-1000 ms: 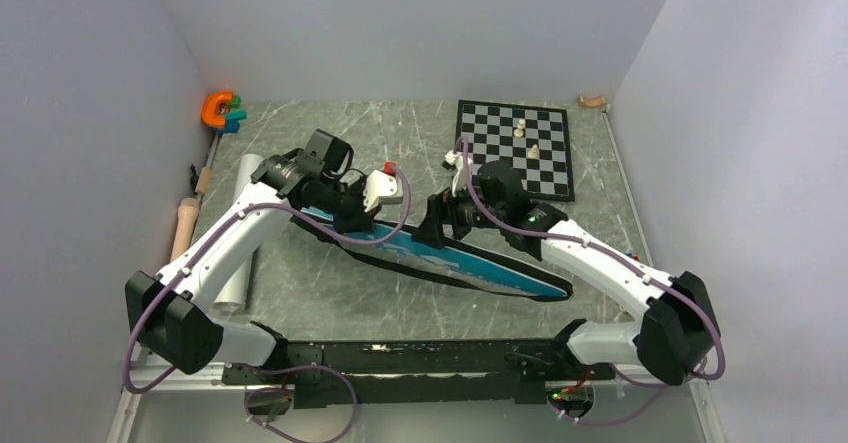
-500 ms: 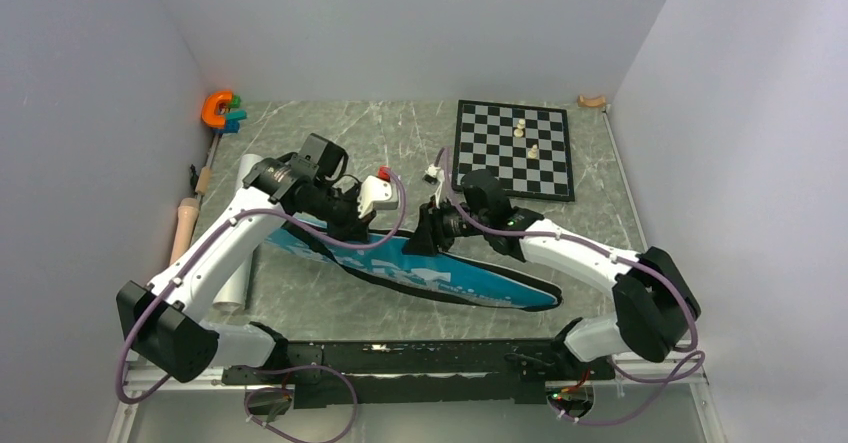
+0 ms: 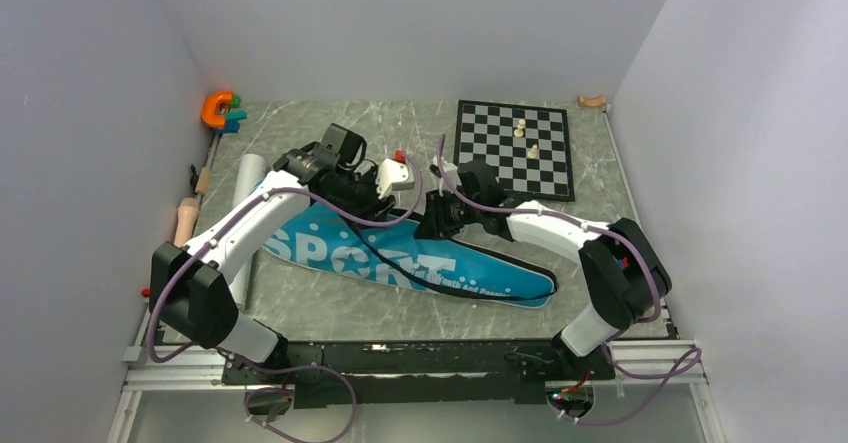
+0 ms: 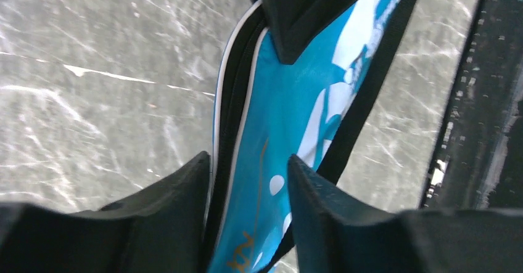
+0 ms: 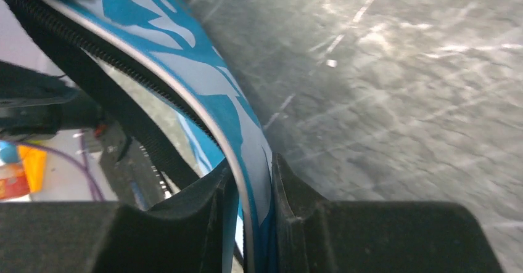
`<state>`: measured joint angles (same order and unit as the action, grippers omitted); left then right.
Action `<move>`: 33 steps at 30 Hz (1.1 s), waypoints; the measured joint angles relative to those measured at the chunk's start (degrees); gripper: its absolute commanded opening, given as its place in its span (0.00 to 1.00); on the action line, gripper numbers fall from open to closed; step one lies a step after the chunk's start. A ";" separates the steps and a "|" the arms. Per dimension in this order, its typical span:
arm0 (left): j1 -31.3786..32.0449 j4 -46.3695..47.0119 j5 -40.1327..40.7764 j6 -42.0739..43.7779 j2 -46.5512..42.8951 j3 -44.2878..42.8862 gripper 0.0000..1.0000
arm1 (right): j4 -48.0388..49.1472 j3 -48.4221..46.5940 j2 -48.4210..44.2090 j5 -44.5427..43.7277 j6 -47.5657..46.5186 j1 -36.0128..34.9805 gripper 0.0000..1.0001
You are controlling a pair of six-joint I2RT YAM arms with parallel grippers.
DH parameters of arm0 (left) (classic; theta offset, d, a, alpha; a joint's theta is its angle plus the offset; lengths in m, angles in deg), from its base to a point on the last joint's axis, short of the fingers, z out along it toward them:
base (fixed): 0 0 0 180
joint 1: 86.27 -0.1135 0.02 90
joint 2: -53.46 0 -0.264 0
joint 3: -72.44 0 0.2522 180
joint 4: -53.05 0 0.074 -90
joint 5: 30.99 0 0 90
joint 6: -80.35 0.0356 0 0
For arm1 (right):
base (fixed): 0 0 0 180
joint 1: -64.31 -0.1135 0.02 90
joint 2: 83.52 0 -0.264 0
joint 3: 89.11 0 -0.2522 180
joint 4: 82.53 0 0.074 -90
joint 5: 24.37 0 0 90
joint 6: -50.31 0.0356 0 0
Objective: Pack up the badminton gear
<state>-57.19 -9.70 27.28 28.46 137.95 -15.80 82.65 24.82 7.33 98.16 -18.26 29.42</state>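
Observation:
The long blue bag (image 3: 400, 263) lettered SPORT lies slantwise across the table's middle, its back edge held up and its black strap (image 3: 375, 253) draped over it. My left gripper (image 3: 392, 203) hovers at the bag's upper edge. In the left wrist view it (image 4: 248, 159) stands open, with the bag (image 4: 290, 119) and its black zipper edge loose between the fingers. My right gripper (image 3: 437, 225) is just to the right on the same edge. In the right wrist view it (image 5: 251, 162) is shut on the bag's white-piped rim (image 5: 210, 100), which is lifted off the table.
A black-and-white chessboard (image 3: 515, 148) with pale pieces lies at the back right. A white tube (image 3: 243, 233), a wooden-handled tool (image 3: 185, 221) and an orange and green object (image 3: 220, 110) line the left side. A black rail (image 3: 400, 358) runs along the near edge.
The bag has tilted from on edge toward flat, showing its lettering. My left gripper has opened and let go; my right gripper has closed on the bag's rim. Both moved down.

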 measured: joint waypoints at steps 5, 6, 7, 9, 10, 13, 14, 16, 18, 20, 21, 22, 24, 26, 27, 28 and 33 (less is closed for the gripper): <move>0.00 5.07 1.81 -0.81 0.26 0.00 0.89 | -3.82 -0.20 0.00 -6.12 -3.69 0.55 0.34; -0.02 5.55 2.16 -1.03 0.09 0.00 0.98 | -4.85 -0.35 0.09 -7.28 -4.48 0.55 0.36; -0.09 5.73 2.36 -1.07 -0.20 0.00 0.99 | -5.77 -0.55 0.31 -8.39 -5.07 0.52 0.39; -0.52 5.86 3.13 -1.73 -1.46 0.00 0.99 | -8.07 -1.44 1.62 -11.74 -6.47 0.17 0.43; -0.76 5.99 3.39 -1.86 -2.34 0.02 0.99 | -8.87 -1.73 2.36 -13.22 -6.95 0.00 0.45; -2.05 6.73 4.22 -2.27 -5.79 0.39 0.99 | -11.45 -1.95 4.26 -17.94 -7.98 -1.01 0.57; -2.71 7.17 4.37 -2.47 -7.06 0.79 0.99 | -12.37 -1.95 4.48 -19.34 -8.00 -1.42 0.59; -4.39 8.00 4.39 -3.21 -9.29 1.84 0.99 | -13.40 -1.86 4.28 -21.77 -8.00 -1.99 0.63; -6.51 8.74 4.42 -4.22 -11.10 3.04 0.99 | -13.92 -1.70 3.41 -23.82 -7.96 -2.38 0.83; -8.39 9.33 4.42 -5.33 -11.96 3.96 1.00 | -14.69 -1.64 1.73 -25.86 -7.65 -2.45 0.99; -9.29 9.51 4.42 -6.16 -12.15 4.35 1.00 | -15.02 -1.64 0.59 -27.32 -7.37 -2.43 1.00; -10.10 10.01 4.44 -6.99 -12.31 4.81 0.99 | -15.41 -1.70 -0.61 -28.83 -7.15 -2.43 1.00; -11.39 10.97 4.50 -8.81 -12.44 5.46 0.99 | -16.31 -2.32 -2.93 -32.04 -6.64 -2.43 1.00; -12.28 11.74 4.79 -10.32 -12.52 5.86 0.99 | -16.98 -3.58 -4.92 -34.16 -5.95 -2.43 1.00; -12.63 11.96 5.07 -10.88 -12.59 5.92 0.99 | -17.16 -4.35 -6.03 -34.73 -5.42 -2.43 1.00; -12.98 12.39 5.33 -11.39 -12.83 6.19 0.99 | -17.40 -5.07 -7.19 -35.10 -4.90 -2.40 1.00; -14.32 14.36 7.52 -13.92 -15.10 9.05 0.99 | -18.71 -6.03 -12.37 -34.99 -1.25 -2.36 1.00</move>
<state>-71.51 4.66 34.80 14.54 122.85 -6.75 63.94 18.78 -5.04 63.17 -19.50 27.06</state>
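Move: Between the left fingers, already part-open, and the right fingers, still closed on it, is the far zipped edge of the blue bag. Its middle lies about 10 cm back, 7 to the right and 10 below the left hand, and roughly 9 cm back, 4 to the left and 5 below the right. The white tube lies some 31 cm left of the left hand and 3 back, 14 lower; the chessboard about 19 cm ahead of the right hand, 20 to its right and 9 lower. Letting go of the bag's zipped edge, the left hand opens wide while easing forward, then rises and sweeps left some 8 cm, its fingers swinging counter-clockwise. The right hand lowers about 7 cm while drawing right, its fingers tipping downward and opening, then comes off the bag fully open and climbs about 12 cm, finishing above where it began. ##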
